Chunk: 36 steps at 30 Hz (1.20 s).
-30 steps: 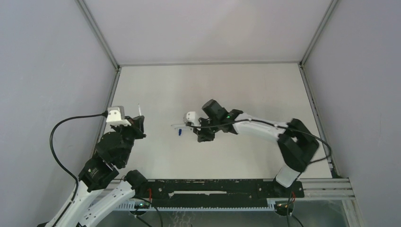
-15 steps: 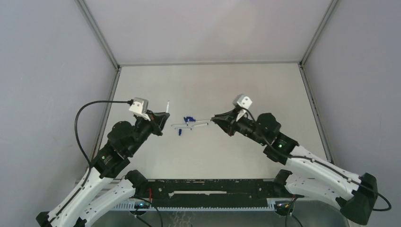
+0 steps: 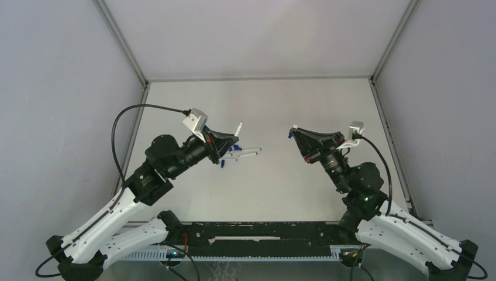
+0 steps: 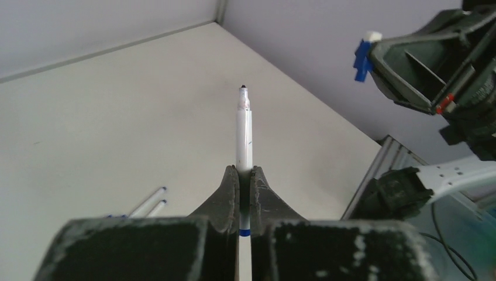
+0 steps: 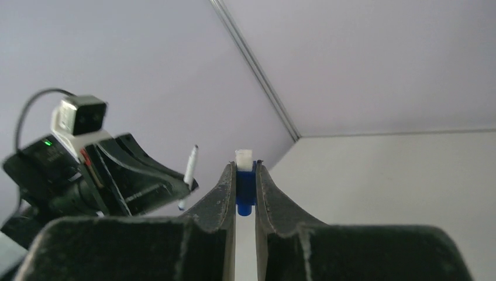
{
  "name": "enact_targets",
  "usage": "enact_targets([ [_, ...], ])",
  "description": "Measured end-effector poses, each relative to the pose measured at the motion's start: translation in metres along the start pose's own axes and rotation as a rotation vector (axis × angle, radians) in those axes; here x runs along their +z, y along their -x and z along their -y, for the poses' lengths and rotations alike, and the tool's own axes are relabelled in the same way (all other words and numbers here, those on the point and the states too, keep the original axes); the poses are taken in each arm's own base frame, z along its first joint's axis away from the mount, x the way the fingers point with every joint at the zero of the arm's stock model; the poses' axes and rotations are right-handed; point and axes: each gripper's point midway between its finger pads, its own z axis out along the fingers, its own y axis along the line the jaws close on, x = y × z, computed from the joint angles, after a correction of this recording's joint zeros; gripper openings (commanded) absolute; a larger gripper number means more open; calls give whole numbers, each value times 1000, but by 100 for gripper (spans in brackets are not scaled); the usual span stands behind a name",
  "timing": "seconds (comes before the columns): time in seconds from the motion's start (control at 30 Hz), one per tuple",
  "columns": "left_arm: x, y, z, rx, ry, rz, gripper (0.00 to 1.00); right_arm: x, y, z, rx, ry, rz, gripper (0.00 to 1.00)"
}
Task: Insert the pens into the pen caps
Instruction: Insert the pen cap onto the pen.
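Note:
A thin white pen sticks out of my left gripper, which is shut on it, dark tip forward. From above, this left gripper hovers over the table's middle with the pen pointing up and right. My right gripper is shut on a dark blue pen cap with a white end. It faces the left gripper across a gap; from above the right gripper has the cap at its tip. Four more pens and loose caps lie under and beside the left gripper.
Another loose blue cap lies on the pale table just below the left fingers. Grey walls stand on three sides, with a metal rail along the right edge. The arm bases sit on the black bar at the near edge.
Both arms have swung round to face each other. The left gripper carried its pen rightward over the loose pens; the right gripper pulled back to the right, lifting away from the table with the cap.

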Motion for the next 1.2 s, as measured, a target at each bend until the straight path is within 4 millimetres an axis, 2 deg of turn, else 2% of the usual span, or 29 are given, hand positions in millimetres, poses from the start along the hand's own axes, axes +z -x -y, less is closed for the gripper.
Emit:
enact_targets([
  [0.23, 4, 5, 53, -22, -208, 22, 0, -2, 48, -24, 97, 85, 176, 0],
  [0.5, 8, 16, 100, -46, -427, 36, 0, -6, 80, -54, 120, 226, 296, 0],
  [0.6, 8, 20, 112, -48, -487, 37, 0, -5, 82, -65, 122, 281, 314, 0],
  [0.77, 6, 22, 123, -40, -548, 35, 0, 1, 72, -78, 112, 343, 290, 0],
  [1.2, 7, 17, 129, -35, -588, 17, 0, 10, 66, -100, 109, 420, 274, 0],
])
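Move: The pen cap pinched in the right gripper is about 15 cm to the left hand's right, roughly level fore-and-aft and some 4 cm higher. From the right hand, the pen held upright in the left gripper is about 15 cm left, level fore-and-aft and 3 cm lower. On the table some 26 cm below the left hand, the loose pens lie about 10 cm ahead and 3 cm right, the blue caps 11 cm ahead and 2 cm left. Bring the left gripper, still gripping its pen, about 8 cm right and as far back, rising some 5 cm, while its wrist turns about 30 degrees clockwise; ease off late. Meanwhile raise the right gripper with its cap about 10 cm and draw it back 5 cm, tipping its fingers up some 20 degrees and ending slightly left, closer to the pen. Keep both grips shut. ##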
